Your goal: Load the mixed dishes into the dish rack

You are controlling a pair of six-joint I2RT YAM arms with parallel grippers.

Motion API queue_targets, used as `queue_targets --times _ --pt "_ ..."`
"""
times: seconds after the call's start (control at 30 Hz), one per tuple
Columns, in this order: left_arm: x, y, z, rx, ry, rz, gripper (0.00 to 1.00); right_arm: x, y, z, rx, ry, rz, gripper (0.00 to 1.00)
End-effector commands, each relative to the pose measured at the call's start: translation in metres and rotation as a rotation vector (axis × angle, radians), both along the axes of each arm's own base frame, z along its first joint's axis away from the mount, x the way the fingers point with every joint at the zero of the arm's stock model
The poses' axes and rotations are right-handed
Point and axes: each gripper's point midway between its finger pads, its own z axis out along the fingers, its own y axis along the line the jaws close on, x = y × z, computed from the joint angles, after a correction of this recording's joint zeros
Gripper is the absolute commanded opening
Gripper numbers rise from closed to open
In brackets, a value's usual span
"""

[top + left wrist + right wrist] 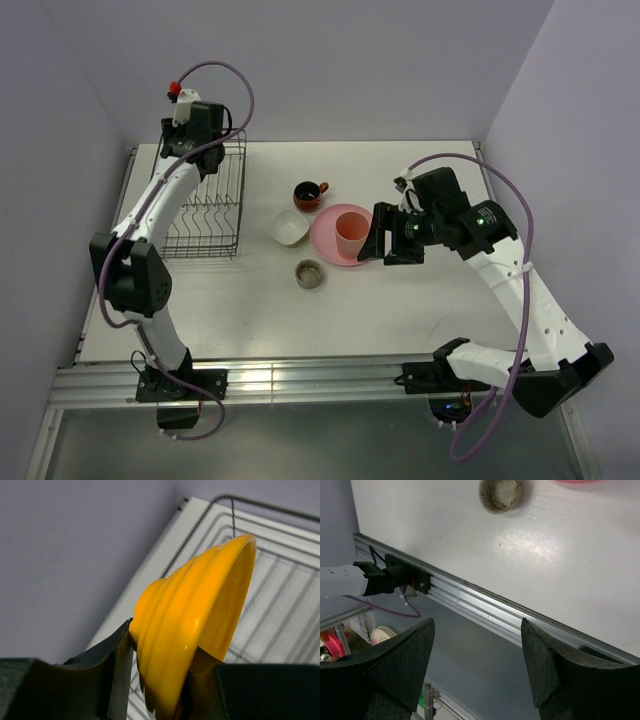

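Note:
My left gripper (162,645) is shut on the rim of the orange-yellow bowl (195,615), holding it on edge above the black wire dish rack (233,515). In the top view the left wrist, held high and still short of the far end of the dish rack (205,215), blocks part of that end from sight, and the bowl is hidden under the wrist. A pink tumbler (350,232) stands on the pink plate (325,240) at mid-table. My right gripper (388,243) hovers open just right of that plate, with nothing between its fingers. Nearby sit the dark red-brown mug (309,195), the white squarish bowl (290,228) and the small grey-brown dish (309,273).
In the right wrist view the grey-brown dish (501,494) lies ahead, with the table's aluminium front rail (470,595) below it. Walls close in the table on the left, back and right. The rack stands at the far left, against the table's edge.

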Motion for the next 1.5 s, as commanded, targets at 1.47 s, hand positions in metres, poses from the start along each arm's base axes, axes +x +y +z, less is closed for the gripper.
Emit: queue_targets --times 1.47 --pt "0.120 0.085 -0.109 0.511 0.176 0.017 0.00 0.002 -0.028 -0.039 -0.024 -0.019 -0.130 0.76"
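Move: The left hand already holds the orange bowl. The far-left part of the dish rack, where the bowl is being taken, lies about 15 cm ahead of this hand, some 8 cm to its left and 20 cm below. The white bowl sits some 29 cm to the hand's right and level with it, the black mug about 36 cm right and 12 cm ahead, both about 24 cm below. From the right hand, that rack part is roughly 42 cm ahead, 62 cm left and 20 cm lower. Still pinching the orange bowl between its fingers, the left hand carries it forward and left over the dish rack, then down in two stages towards the far-left part, some 12 cm lower and 11 cm farther out in all. Early on it rolls about 30 degrees, its left side rising. The empty right hand, fingers open, sinks about 5 cm and drifts slightly right. ##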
